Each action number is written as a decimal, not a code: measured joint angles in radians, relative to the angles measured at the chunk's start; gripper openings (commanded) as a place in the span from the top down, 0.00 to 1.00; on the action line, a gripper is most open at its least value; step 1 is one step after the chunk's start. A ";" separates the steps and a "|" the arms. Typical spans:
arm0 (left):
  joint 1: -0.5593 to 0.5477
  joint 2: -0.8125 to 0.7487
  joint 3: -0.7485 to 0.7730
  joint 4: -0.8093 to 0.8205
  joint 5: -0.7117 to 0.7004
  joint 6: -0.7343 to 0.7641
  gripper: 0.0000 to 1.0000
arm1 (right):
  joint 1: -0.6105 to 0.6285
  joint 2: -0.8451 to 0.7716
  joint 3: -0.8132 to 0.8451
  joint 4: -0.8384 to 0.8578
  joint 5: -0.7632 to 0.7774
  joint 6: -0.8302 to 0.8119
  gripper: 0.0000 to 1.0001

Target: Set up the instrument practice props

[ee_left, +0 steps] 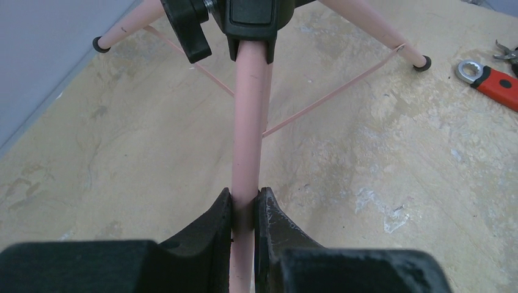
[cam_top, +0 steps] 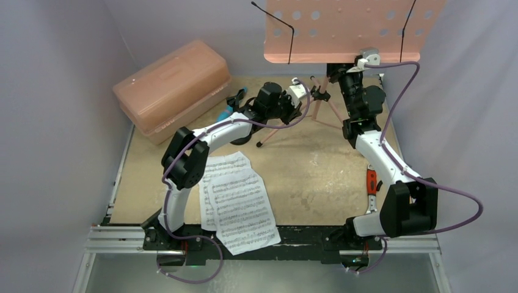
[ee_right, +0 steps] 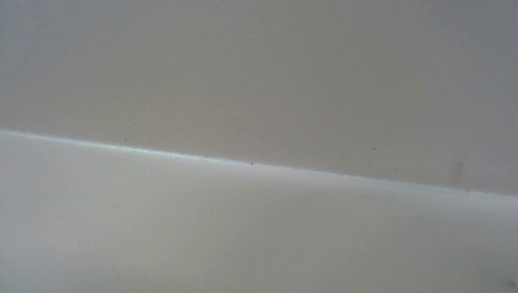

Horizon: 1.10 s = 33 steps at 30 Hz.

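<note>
The pink perforated music stand [cam_top: 348,27] stands at the back of the table on its tripod legs [cam_top: 287,125]. My left gripper [cam_top: 303,93] is shut on a pink tube of the stand [ee_left: 247,134] just below the black hub; the jaws [ee_left: 245,198] press it from both sides. My right gripper [cam_top: 365,60] reaches up under the stand's desk; its fingers are hidden, and the right wrist view shows only a blank grey surface. Two sheet-music pages [cam_top: 235,201] lie flat near the left arm's base. The cyan microphone [cam_top: 227,112] and black mic stand [cam_top: 239,138] are mostly hidden behind the left arm.
The large translucent pink case [cam_top: 172,88] lies at the back left. A red-handled wrench [cam_top: 371,183] lies beside the right arm and also shows in the left wrist view [ee_left: 498,82]. Grey walls close in the table on three sides.
</note>
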 measured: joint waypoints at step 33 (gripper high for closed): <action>0.042 -0.074 -0.129 0.148 0.063 0.005 1.00 | 0.042 -0.280 -0.200 -0.342 -0.050 0.009 0.21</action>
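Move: The right gripper holds the black bracket under the music desk. The desk's middle is some 6 cm ahead, about level sideways and 14 cm above it; the tripod collar is roughly 4 cm ahead, 5 cm to its left and 21 cm below. The left gripper already grips one tripod leg between its pads; from it the collar lies about 6 cm ahead, 7 cm right and 8 cm higher. Open the right gripper wide to let go of the black bracket, easing it slightly left and down, then draw it back about 5 cm from under the music desk. Finish by sinking it some 5 cm towards the tripod collar's height, tipping the fingers down about 15 degrees. Keep the left gripper shut on the tripod leg, letting it rise and drift left a couple of centimetres. ##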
